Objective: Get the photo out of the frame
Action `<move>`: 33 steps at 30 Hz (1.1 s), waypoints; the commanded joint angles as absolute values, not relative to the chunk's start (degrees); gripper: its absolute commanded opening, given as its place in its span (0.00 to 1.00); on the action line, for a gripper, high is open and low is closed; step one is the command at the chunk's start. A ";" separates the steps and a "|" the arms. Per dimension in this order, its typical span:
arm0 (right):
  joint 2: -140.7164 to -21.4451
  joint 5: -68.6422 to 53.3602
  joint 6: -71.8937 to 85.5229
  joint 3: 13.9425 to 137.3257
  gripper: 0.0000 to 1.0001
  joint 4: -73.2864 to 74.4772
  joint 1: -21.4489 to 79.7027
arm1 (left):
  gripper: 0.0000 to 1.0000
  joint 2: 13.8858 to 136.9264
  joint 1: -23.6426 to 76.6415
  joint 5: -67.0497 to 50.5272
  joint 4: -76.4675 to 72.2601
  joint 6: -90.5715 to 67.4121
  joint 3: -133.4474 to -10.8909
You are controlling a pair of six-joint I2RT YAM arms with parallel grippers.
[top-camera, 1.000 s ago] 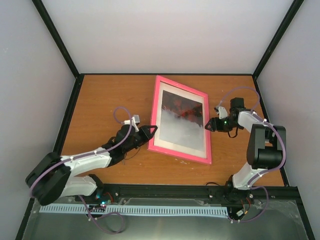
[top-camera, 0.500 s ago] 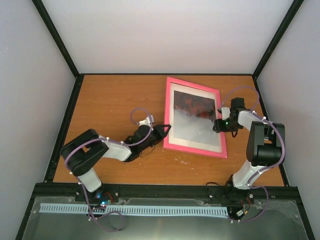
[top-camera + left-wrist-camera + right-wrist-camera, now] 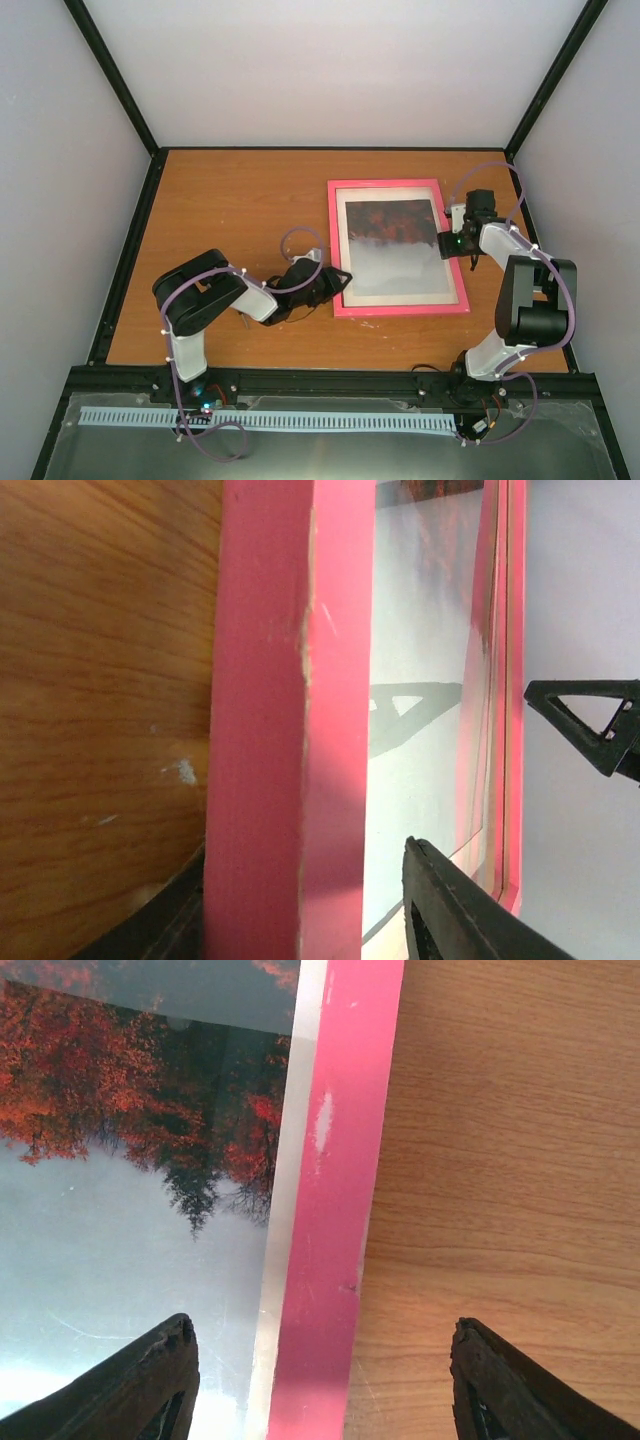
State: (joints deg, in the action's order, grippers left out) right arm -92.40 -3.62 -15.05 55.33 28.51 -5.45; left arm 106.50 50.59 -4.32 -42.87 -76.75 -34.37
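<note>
The frame [image 3: 400, 308], thin bright pink border, lies flat and face up on the right half of the wooden table, square to its edges. The photo [image 3: 393, 245] sits inside it, dark red and black at the far half, pale grey at the near half. My left gripper [image 3: 337, 284] is open at the frame's near left side; in the left wrist view [image 3: 305, 880] its jaws straddle the pink border [image 3: 270, 730], one finger over the photo [image 3: 420, 630]. My right gripper [image 3: 447, 243] is open wide at the right side; in the right wrist view [image 3: 320, 1330] it straddles the border [image 3: 335, 1210] beside the photo [image 3: 130, 1160].
The bare wooden table [image 3: 220, 210] spreads to the left of the frame. Black cage posts and white walls close in the back and sides. A black rail [image 3: 330, 380] runs along the near edge. My right gripper's finger [image 3: 590, 720] shows beyond the frame in the left wrist view.
The frame has turned from tilted to square with the table and slid right. My left arm reached right with it. My right gripper moved back and right along the frame's right side.
</note>
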 commanded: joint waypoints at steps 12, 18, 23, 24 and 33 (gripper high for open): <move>-90.41 -2.40 -16.08 54.67 0.69 27.26 -5.50 | 0.63 97.68 51.00 4.18 -17.59 -66.54 -41.68; -89.39 -3.07 -16.17 54.45 0.69 27.28 -5.49 | 0.71 96.69 51.04 10.56 -6.05 -61.60 -49.27; -88.94 -3.73 -16.36 54.36 0.69 27.34 -5.54 | 0.78 101.40 50.53 11.56 1.45 -57.90 -57.67; -88.71 -3.78 -16.38 54.26 0.69 27.30 -5.53 | 0.79 102.36 50.29 11.50 3.37 -57.51 -59.36; -88.15 -4.46 -16.65 54.05 0.69 27.19 -5.49 | 0.79 105.67 48.56 8.37 4.62 -57.58 -61.21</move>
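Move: Beside the lying frame's near-left part, the left hand straddles the left bar, whose middle is some 7 cm ahead, 1 cm left and 1 cm lower. From this hand the photo's middle is roughly 8 cm ahead and 11 cm right, and the screwdriver about 24 cm left and 6 cm back. From the right hand, the left bar's middle lies level ahead, some 25 cm left and 3 cm below. Opening its fingers from about half to wide, the left hand lifts off the frame's left bar and travels forward along it some 6 cm, rising about 5 cm before sinking back 2 cm. On the way the wrist rolls nearly 30 degrees so the fingers point more steeply down, ending open above the bar. ##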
